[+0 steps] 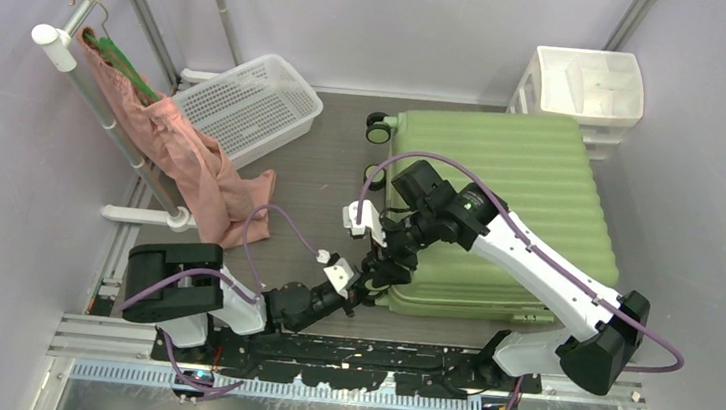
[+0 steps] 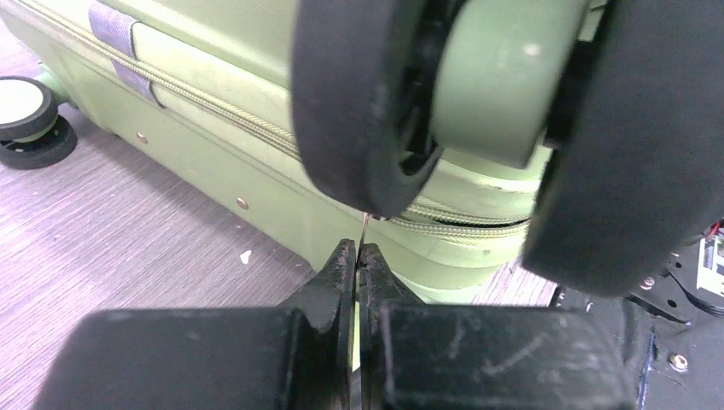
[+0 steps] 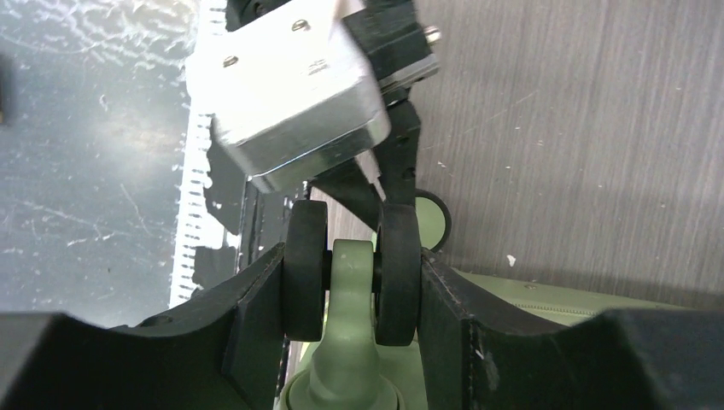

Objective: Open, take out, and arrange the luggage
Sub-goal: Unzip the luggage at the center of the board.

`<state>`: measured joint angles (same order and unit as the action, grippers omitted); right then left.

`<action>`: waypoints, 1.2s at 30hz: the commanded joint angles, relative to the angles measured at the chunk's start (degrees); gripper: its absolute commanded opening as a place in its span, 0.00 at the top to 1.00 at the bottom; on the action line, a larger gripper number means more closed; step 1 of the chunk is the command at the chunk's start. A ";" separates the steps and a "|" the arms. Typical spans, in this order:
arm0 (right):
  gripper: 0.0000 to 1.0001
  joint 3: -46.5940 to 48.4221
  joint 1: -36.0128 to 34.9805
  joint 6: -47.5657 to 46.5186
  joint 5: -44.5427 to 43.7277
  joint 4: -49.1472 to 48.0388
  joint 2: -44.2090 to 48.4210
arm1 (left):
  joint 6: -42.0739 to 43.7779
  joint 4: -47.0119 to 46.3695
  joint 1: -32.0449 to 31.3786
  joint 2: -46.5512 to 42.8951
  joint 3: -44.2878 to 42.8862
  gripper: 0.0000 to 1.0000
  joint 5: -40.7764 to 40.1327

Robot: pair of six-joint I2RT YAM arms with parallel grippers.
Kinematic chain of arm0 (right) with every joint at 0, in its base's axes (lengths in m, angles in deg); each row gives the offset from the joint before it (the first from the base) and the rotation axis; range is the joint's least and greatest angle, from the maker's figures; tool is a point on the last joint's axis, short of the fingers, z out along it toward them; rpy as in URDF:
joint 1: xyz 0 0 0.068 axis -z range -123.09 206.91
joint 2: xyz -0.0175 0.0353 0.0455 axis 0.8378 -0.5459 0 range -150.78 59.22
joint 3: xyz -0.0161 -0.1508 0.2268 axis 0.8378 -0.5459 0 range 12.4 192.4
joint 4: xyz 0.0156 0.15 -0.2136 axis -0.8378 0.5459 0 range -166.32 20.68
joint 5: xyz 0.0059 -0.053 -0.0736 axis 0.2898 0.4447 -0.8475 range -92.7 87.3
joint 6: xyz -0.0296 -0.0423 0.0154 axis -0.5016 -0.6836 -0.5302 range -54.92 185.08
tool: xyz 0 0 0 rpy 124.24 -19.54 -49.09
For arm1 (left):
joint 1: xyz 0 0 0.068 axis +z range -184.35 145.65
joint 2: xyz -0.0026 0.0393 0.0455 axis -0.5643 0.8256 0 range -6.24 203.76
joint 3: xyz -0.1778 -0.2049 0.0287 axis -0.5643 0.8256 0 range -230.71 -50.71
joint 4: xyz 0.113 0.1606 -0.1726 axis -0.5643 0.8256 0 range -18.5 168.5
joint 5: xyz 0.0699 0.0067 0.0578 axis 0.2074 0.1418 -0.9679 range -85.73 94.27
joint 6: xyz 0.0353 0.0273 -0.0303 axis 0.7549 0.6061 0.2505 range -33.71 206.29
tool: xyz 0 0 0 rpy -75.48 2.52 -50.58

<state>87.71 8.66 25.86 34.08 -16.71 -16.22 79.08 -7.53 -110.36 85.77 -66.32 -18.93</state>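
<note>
The light-green ribbed luggage lies flat and closed on the floor. My left gripper is at its near-left corner, low beside the side wall. Its fingers are shut on a thin metal zipper pull hanging from the zip line. My right gripper reaches down over the same corner. Its jaws are clamped from both sides on the twin black wheel with its green fork. That wheel looms large in the left wrist view.
A white mesh basket leans at the back left. A pink garment hangs from a tilted white rail. A white drawer unit stands behind the luggage. Another wheel juts from the far-left corner.
</note>
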 commanded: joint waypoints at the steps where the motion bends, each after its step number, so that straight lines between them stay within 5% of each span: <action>1: 0.98 1.31 -1.41 -8.57 11.21 12.59 4.89 | -0.39 -3.07 1.64 0.60 0.17 1.00 -3.43; 18: 0.97 -2.35 -1.30 -22.14 12.15 21.63 8.02 | -2.12 -3.07 3.06 3.81 -2.90 1.00 3.06; 36: 0.92 -6.87 -0.11 -38.36 12.40 29.32 9.51 | -5.51 -3.02 7.11 7.13 -6.27 1.00 -5.61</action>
<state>81.74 9.25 -1.02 42.14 1.33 -9.25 73.95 -8.91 -105.88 92.28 -71.52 -15.39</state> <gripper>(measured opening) 0.578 0.009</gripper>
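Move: In the left fingers is the zip pull, its slider just off the tips; the purple strap on the zip line lies about 13 cm ahead and 2 cm to the right, the lower far wheel some 25 cm straight ahead and 7 cm below. The right hand grips the upper near wheel; from it the zip pull is roughly 4 cm left, level fore and aft, 8 cm below, and the black rail about 11 cm straight back and 18 cm below. Dragging the green suitcase by the wheel it still grips, the right hand goes back about 6 cm and nearly as far right, sinking slightly and turning some 20 degrees counter-clockwise. The left hand keeps its pinch on the zip pull, eases right by about 2 cm and slightly back, then pulls forward about 3 cm along the seam towards the purple strap. ##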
